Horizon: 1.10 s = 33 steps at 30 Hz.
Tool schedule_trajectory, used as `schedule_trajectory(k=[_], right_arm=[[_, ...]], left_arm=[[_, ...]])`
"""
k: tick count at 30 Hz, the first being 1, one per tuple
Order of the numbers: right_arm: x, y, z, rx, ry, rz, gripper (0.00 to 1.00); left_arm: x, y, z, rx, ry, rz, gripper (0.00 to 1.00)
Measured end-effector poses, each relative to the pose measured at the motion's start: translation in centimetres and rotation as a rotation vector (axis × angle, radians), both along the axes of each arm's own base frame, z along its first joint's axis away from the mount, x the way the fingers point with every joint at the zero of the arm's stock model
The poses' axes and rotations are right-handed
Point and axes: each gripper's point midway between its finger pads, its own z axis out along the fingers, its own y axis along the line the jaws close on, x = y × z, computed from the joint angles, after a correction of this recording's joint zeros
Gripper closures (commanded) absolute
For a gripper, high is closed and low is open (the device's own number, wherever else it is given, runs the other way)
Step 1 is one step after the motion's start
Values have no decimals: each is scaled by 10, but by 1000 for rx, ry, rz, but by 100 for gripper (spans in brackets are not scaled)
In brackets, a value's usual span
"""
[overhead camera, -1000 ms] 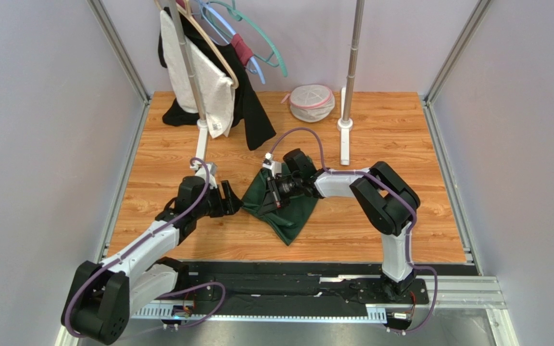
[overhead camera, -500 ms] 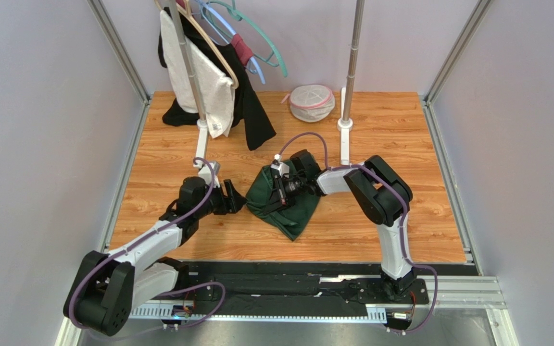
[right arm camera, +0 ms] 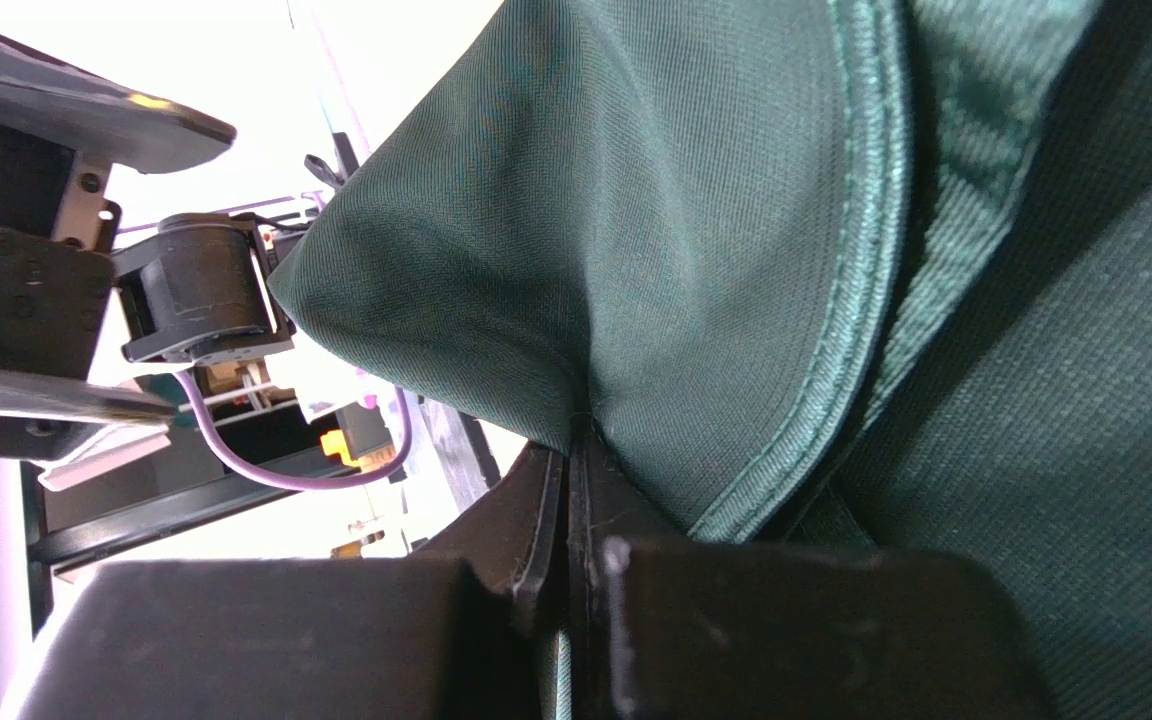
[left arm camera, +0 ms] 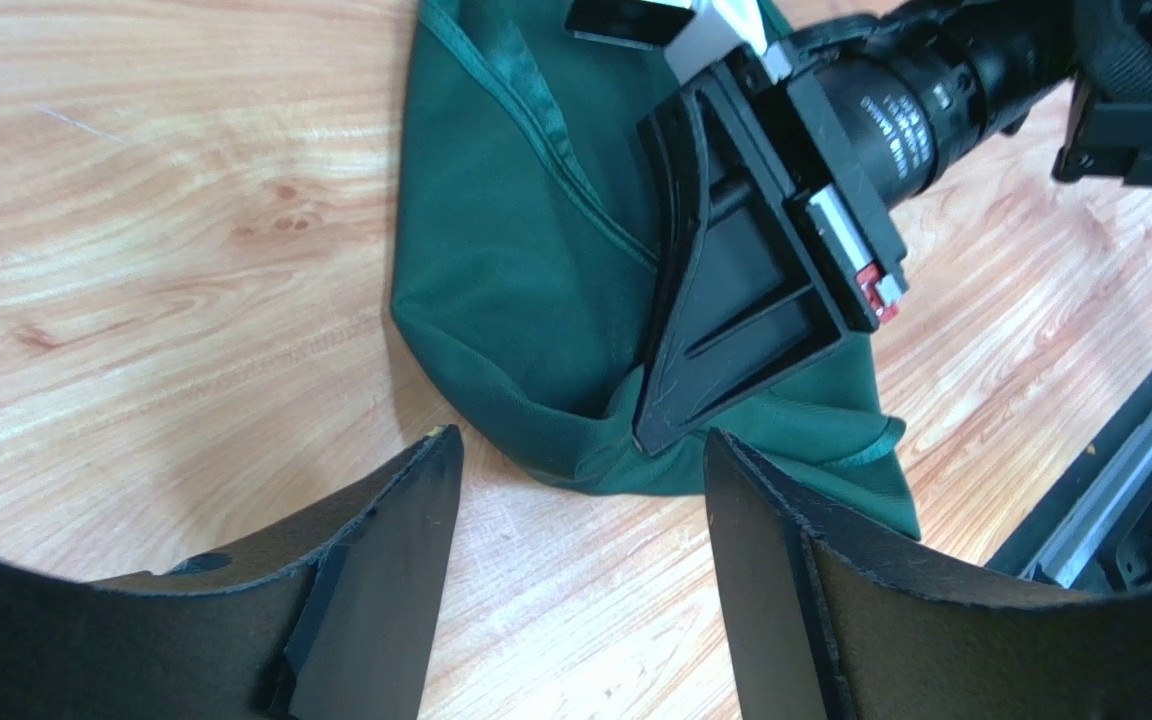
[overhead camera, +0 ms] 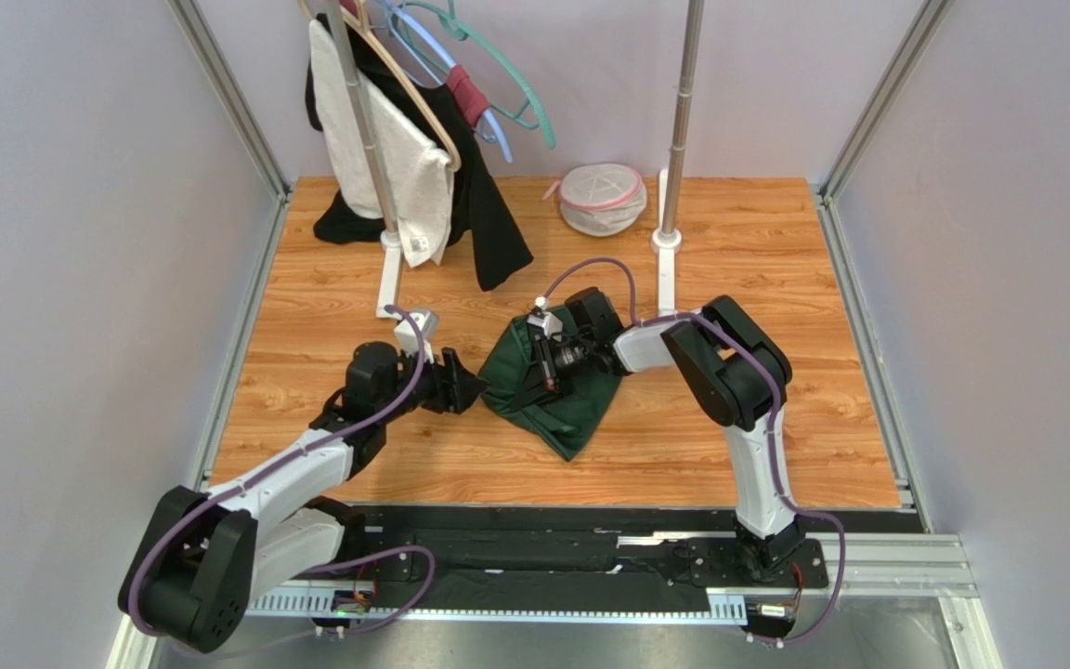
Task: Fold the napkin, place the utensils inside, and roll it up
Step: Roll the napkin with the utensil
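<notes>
The dark green napkin (overhead camera: pixel 555 397) lies bunched on the wooden table (overhead camera: pixel 778 279), mid-table. My right gripper (overhead camera: pixel 545 365) comes in from the right and is shut on a fold of the napkin (right arm camera: pixel 717 225), lifting a hemmed edge; in the right wrist view the gripper (right arm camera: pixel 579 450) has cloth pinched between its pads. My left gripper (overhead camera: pixel 461 383) sits low just left of the napkin (left arm camera: pixel 522 285). Its jaws are open, and the gripper (left arm camera: pixel 579 447) holds nothing, with bare wood between the fingertips. The right gripper's fingers (left arm camera: pixel 732 315) show over the cloth. No utensils are in view.
A clothes rack (overhead camera: pixel 389 265) with hangers and hanging garments (overhead camera: pixel 415 167) stands at the back left. Its second pole (overhead camera: pixel 666 237) rises right of centre, just behind the right arm. A white mesh bag (overhead camera: pixel 601 198) lies at the back. Metal frame rails border the table.
My left gripper has moved right, closer to the napkin's left edge. The right gripper, still shut on the cloth, has shifted slightly back and right, bunching the napkin.
</notes>
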Motion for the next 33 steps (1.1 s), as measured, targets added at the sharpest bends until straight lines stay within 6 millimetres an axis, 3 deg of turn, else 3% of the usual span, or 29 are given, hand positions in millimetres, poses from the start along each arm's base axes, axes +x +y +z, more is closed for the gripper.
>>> schedule_trajectory(k=[10, 23, 25, 33], right_arm=[[1, 0, 0, 7, 18, -2, 100], [2, 0, -1, 10, 19, -2, 100], [2, 0, -1, 10, 18, -2, 100], [2, 1, -1, 11, 17, -2, 100]], left_arm=[[-6, -8, -28, 41, 89, -39, 44], [7, -14, -39, 39, 155, 6, 71], [10, -17, -41, 22, 174, 16, 79], [16, -22, -59, -51, 306, 108, 86]])
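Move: The napkin's free left corner, just beyond where the right fingers pinch the cloth, lies about 6 cm below the left hand, some 2 cm ahead and 2 cm to its right. From the left hand, the right fingertips are about 8 cm to the right, 1 cm ahead and 7 cm below, and the rolled napkin's body is about 12 cm right and 4 cm ahead. The white rack foot stands 20 cm ahead, 12 cm left. That corner is about 5 cm left of the right hand. The left hand sinks about 6 cm onto the napkin's free corner, first drawing back slightly, then working forward and to the right by some 2 cm each, while its wrist tips the fingers further down by nearly 20 degrees and they close from well open to almost shut, pinching the corner beside the right gripper. The right hand stays in place near the table with its fingers still shut on the cloth edge, holding the roll for the left hand to take its end. ##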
